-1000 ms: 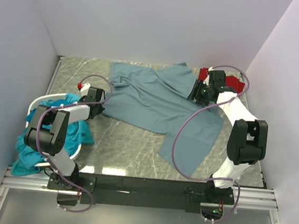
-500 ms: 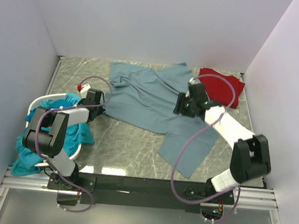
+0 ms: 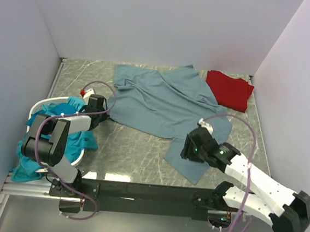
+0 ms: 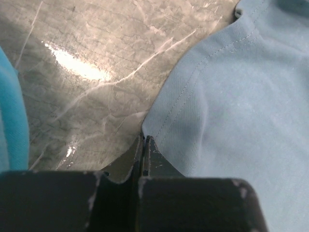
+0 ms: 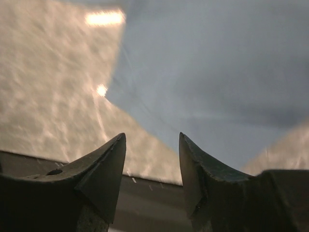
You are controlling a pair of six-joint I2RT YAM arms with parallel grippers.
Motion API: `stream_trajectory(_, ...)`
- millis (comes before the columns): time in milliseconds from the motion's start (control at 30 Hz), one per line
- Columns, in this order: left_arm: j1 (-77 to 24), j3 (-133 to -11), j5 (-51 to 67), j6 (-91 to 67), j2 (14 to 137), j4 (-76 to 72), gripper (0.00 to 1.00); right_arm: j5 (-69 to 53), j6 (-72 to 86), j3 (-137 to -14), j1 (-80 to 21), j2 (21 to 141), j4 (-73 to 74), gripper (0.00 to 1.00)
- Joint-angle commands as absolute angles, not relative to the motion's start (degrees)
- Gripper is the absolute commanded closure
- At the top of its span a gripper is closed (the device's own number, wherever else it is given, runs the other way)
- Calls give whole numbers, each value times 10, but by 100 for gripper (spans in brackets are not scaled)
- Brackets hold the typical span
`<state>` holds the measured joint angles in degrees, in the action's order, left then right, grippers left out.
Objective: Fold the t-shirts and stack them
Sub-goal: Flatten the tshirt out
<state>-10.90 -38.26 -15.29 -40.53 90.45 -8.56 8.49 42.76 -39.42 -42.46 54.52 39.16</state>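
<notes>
A large slate-blue t-shirt (image 3: 161, 103) lies spread and rumpled across the middle of the table. My left gripper (image 3: 106, 116) sits low at its left corner. In the left wrist view that gripper (image 4: 144, 140) is shut, with the corner of the slate-blue t-shirt (image 4: 241, 96) pinched at its tips. My right gripper (image 3: 185, 151) hovers open over the shirt's near tail. In the right wrist view, cloth (image 5: 207, 72) and bare table show beyond the spread fingers of that gripper (image 5: 152, 145). A folded red t-shirt (image 3: 229, 89) lies at the back right. Teal t-shirts (image 3: 79, 133) fill the basket.
The white basket (image 3: 40, 105) stands at the left edge, teal cloth spilling over its near side. Walls close in on the left, back and right. A dark rail (image 3: 147, 193) runs along the table's near edge, close under the right gripper.
My right arm has swung from the red t-shirt at the back right down to the slate-blue shirt's near tail. The left gripper has closed fully and stayed in place.
</notes>
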Motion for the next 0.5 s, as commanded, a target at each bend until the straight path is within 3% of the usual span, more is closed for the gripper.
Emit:
stream_trajectory(0, -108, -384, -142, -392, 889, -103, 99, 92, 527, -361, -452, 503, 491, 46)
stream_trajectory(267, -108, -383, -134, -388, 889, -113, 99, 84, 600, -330, -498, 523, 576, 49)
stream_trajectory(467, -108, -377, -131, -388, 881, -120, 99, 58, 618, -295, -509, 534, 553, 49)
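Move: The near corner of the blue-grey t-shirt lies some 11 cm back, 5 cm to the right and 9 cm below the open right hand. The same flap's left corner is level with that hand, about 11 cm to its left, and the table's near edge runs barely 2 cm behind the near corner. From the left hand, shut on the t-shirt's left end, the near corner is roughly 47 cm to the right, 31 cm back and 2 cm lower. The right hand comes back towards the robot by about 10 cm while sinking some 6 cm and drifting 4 cm to the right, quick at first and then slowing, down to just above the t-shirt's near corner beside the table edge. Its fingers stay about half open and the wrist tips some 20 degrees so that they point more steeply down, while the left hand stays where it is and keeps its pinch on the left end of the cloth. ##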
